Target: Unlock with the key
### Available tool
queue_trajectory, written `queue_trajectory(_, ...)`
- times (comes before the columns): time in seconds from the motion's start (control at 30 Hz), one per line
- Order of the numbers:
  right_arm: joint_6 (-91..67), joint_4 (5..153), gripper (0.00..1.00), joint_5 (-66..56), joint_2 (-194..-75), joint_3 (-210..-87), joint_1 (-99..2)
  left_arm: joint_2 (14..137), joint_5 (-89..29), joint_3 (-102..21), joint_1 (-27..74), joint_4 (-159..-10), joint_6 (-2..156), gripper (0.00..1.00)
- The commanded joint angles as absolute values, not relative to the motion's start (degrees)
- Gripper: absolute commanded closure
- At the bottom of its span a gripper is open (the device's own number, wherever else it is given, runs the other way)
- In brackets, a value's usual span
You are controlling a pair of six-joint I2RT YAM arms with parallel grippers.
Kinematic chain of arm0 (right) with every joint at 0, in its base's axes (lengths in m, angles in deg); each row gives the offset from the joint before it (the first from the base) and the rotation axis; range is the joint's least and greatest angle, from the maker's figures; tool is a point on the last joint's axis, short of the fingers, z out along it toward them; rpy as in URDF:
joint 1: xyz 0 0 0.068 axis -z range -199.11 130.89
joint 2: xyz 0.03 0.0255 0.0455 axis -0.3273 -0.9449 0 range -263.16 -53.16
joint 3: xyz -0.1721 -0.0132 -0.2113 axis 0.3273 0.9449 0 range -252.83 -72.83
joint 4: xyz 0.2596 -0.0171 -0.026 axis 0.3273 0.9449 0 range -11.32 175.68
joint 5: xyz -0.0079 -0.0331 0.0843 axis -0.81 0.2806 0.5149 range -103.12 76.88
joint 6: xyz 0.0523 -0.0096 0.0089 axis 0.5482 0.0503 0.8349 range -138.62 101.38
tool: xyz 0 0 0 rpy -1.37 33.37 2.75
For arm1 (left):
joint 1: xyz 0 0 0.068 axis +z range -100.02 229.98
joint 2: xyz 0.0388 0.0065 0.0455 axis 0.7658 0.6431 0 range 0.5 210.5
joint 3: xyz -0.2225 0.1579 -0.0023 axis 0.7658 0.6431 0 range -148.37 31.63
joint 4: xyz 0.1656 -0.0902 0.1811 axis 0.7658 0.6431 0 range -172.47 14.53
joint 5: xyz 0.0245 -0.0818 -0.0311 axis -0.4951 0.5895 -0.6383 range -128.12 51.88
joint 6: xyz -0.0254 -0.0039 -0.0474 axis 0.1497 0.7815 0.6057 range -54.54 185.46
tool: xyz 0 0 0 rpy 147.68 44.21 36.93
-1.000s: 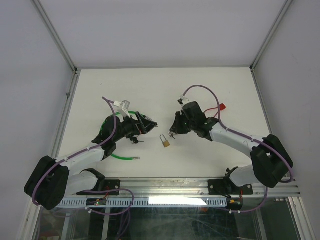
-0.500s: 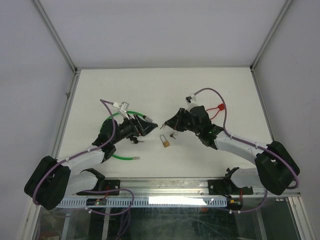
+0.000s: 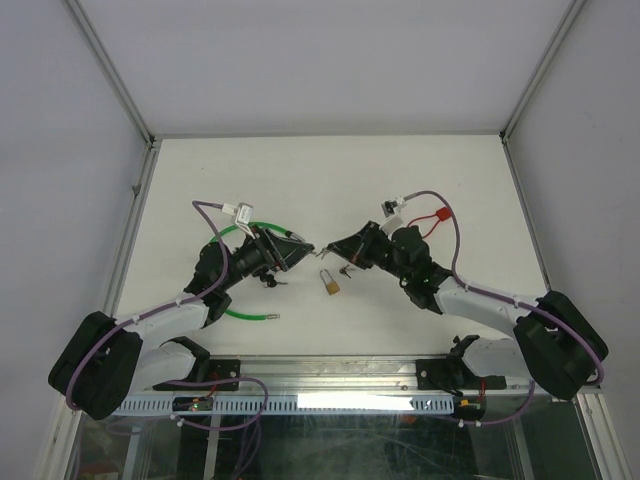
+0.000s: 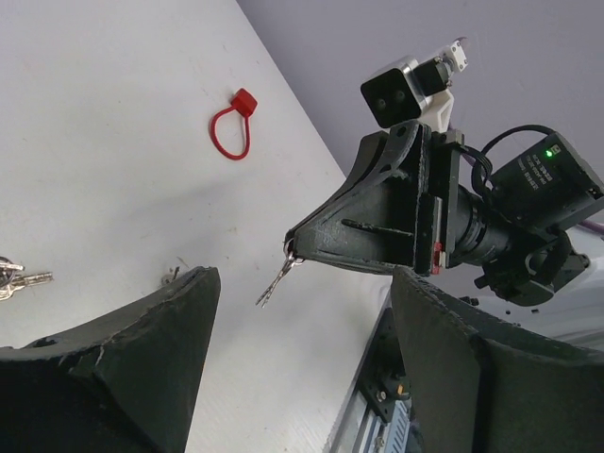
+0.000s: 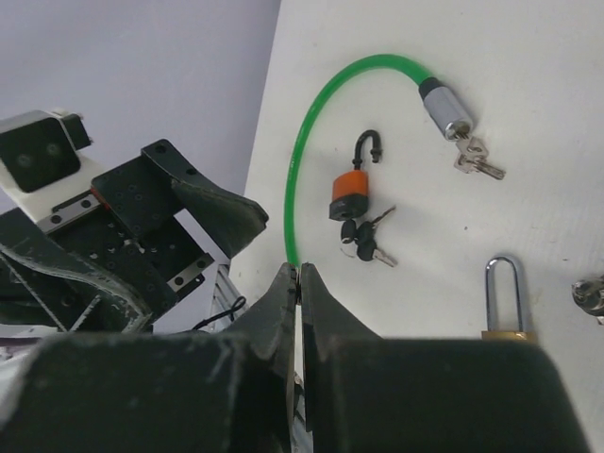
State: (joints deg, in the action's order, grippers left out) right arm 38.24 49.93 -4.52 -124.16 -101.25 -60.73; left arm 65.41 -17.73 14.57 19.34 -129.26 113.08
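Note:
A brass padlock (image 3: 329, 284) lies on the white table between the two arms, its shackle (image 5: 503, 288) pointing away. My right gripper (image 3: 332, 250) is shut on a small silver key (image 4: 276, 285), which hangs from its tip above the table, just beyond the padlock. In the right wrist view the right gripper (image 5: 299, 274) shows its jaws pressed together. My left gripper (image 3: 304, 243) faces it, tip to tip and a short way apart. Seen from the left wrist, the left gripper (image 4: 302, 283) is open and holds nothing, with the key hanging in front of the gap.
A green cable lock (image 5: 316, 113) with keys (image 5: 478, 160) in its cylinder curves under the left arm. An orange padlock (image 5: 348, 193) with black-headed keys (image 5: 363, 241) lies beside it. A red loop tag (image 4: 231, 127) lies behind the right arm, and a key bunch (image 4: 11, 278) on the table.
The right gripper has swung left and turned its tip toward the left gripper, still carrying the key. The left gripper's jaws have narrowed a little.

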Motion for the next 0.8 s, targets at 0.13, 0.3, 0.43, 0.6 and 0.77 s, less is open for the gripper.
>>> queue_trajectory(0.13,45.35,37.17,1.00,-6.07,-121.55,-98.87,-61.29,68.20,-13.25,16.03,19.87,-141.84,115.20,0.35)
queue_trajectory(0.3,47.48,34.28,1.00,-5.88,-122.22,-98.25,-61.47,70.28,-11.75,16.21,19.74,-145.62,115.68,0.43)
queue_trajectory(0.43,48.43,32.98,1.00,-5.36,-122.73,-98.15,-61.56,71.28,-11.49,16.06,19.70,-146.80,115.57,0.49)
queue_trajectory(0.6,49.43,31.49,1.00,-4.90,-123.77,-98.18,-61.65,72.24,-10.99,15.88,19.57,-147.99,115.35,0.57)
queue_trajectory(0.77,49.83,30.55,1.00,-4.11,-125.16,-98.64,-61.73,72.96,-10.96,15.81,19.26,-149.07,115.07,0.62)
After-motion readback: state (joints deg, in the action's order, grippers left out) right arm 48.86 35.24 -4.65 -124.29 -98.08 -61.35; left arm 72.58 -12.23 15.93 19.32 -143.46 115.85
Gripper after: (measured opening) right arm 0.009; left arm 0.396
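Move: The keys hang from the right hand's shut fingers, about 4 cm to the left hand's right, 1 cm ahead and some 3 cm below it. From the right hand, the left gripper waits roughly 6 cm to the left, 1 cm back and 2 cm higher. On the table, the brass padlock lies about 5 cm right of the left hand, 3 cm back and 17 cm down; the loose keys lie some 4 cm right of the right hand, level with it and 16 cm down. The right hand keeps its pinch on the keys and lifts them about 4 cm to bring them up in front of the left gripper, edging a little to the left near the end and rolling some 15 degrees so that its left side rises. The left hand meanwhile narrows its wide-open fingers to roughly half their gap and eases a bit over 1 cm to the right and nearly 1 cm back, turning slightly clockwise, with its fingers not yet shut on the keys. ##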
